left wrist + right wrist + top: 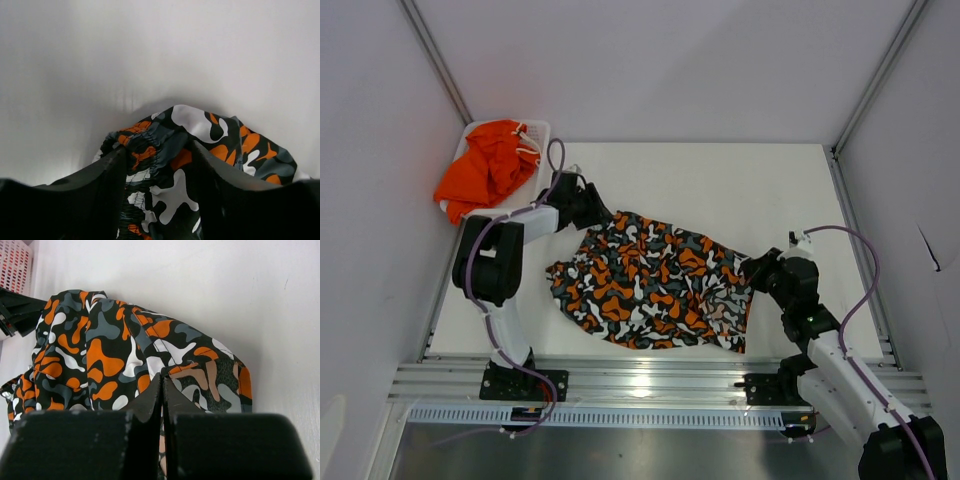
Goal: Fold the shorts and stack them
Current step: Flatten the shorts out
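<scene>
The patterned shorts [655, 285] lie spread and rumpled on the white table between the two arms. My left gripper [595, 208] is at their far left corner. In the left wrist view its fingers [107, 170] stand apart, with the gathered elastic waistband [145, 155] bunched in the gap between them. My right gripper [752, 268] is at the right edge of the patterned shorts [110, 345], shut on a thin fold of fabric that shows between its jaws [162, 377]. The plain orange shorts [485, 165] lie heaped in the basket at the far left.
A white mesh basket [535, 128] sits in the far left corner, its wall also showing in the right wrist view [15, 265]. Grey walls and metal rails [440, 60] bound the table. Bare white table [740, 190] lies beyond the patterned shorts.
</scene>
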Controlling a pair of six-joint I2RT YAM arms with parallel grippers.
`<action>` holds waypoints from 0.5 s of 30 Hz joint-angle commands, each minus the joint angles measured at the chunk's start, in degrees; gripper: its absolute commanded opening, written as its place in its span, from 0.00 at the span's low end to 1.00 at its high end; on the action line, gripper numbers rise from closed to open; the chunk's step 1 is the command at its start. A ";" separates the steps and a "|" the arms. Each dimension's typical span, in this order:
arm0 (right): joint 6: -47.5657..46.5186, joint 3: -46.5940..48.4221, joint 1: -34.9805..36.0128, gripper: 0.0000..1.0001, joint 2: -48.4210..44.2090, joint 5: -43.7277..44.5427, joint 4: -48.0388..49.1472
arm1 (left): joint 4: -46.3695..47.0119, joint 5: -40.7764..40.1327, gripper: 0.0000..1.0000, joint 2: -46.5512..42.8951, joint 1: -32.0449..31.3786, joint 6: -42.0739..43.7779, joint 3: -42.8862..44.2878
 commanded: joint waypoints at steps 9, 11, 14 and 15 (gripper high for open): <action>-1.37 -0.69 -0.35 0.00 -0.15 -1.86 3.78 | 10.58 11.03 0.15 5.54 1.07 -5.94 2.93; -1.45 -0.69 -0.44 0.00 -0.15 -2.04 3.95 | 14.00 14.10 0.00 5.73 1.68 -6.82 2.58; -1.63 0.28 -0.52 0.00 0.21 -2.04 3.17 | 14.37 14.90 0.00 2.75 3.08 -7.62 2.84; -1.63 1.32 -0.61 0.00 0.38 -1.95 2.73 | 13.76 14.90 0.00 1.61 3.44 -7.53 2.93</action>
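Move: The shorts' far left waistband corner lies just in front of the left fingers, about 2 cm ahead, 2 cm to their right and 2 cm below. From that hand, the shorts' loose left hem end lies roughly 14 cm back and 12 cm left, and the white basket some 11 cm ahead and 26 cm left. From the right hand, still pinching the shorts' raised right end, that waistband corner is roughly 17 cm ahead, 33 cm left and 10 cm lower. The shorts' waistband corner gets pinched by the left hand: its partly open fingers slide about 3 cm to the right and a little forward over the cloth, close fully on the bunched elastic, and the wrist rolls some 15 degrees, left side down. The right hand stays in place, keeping its shut grip on the raised right end. ##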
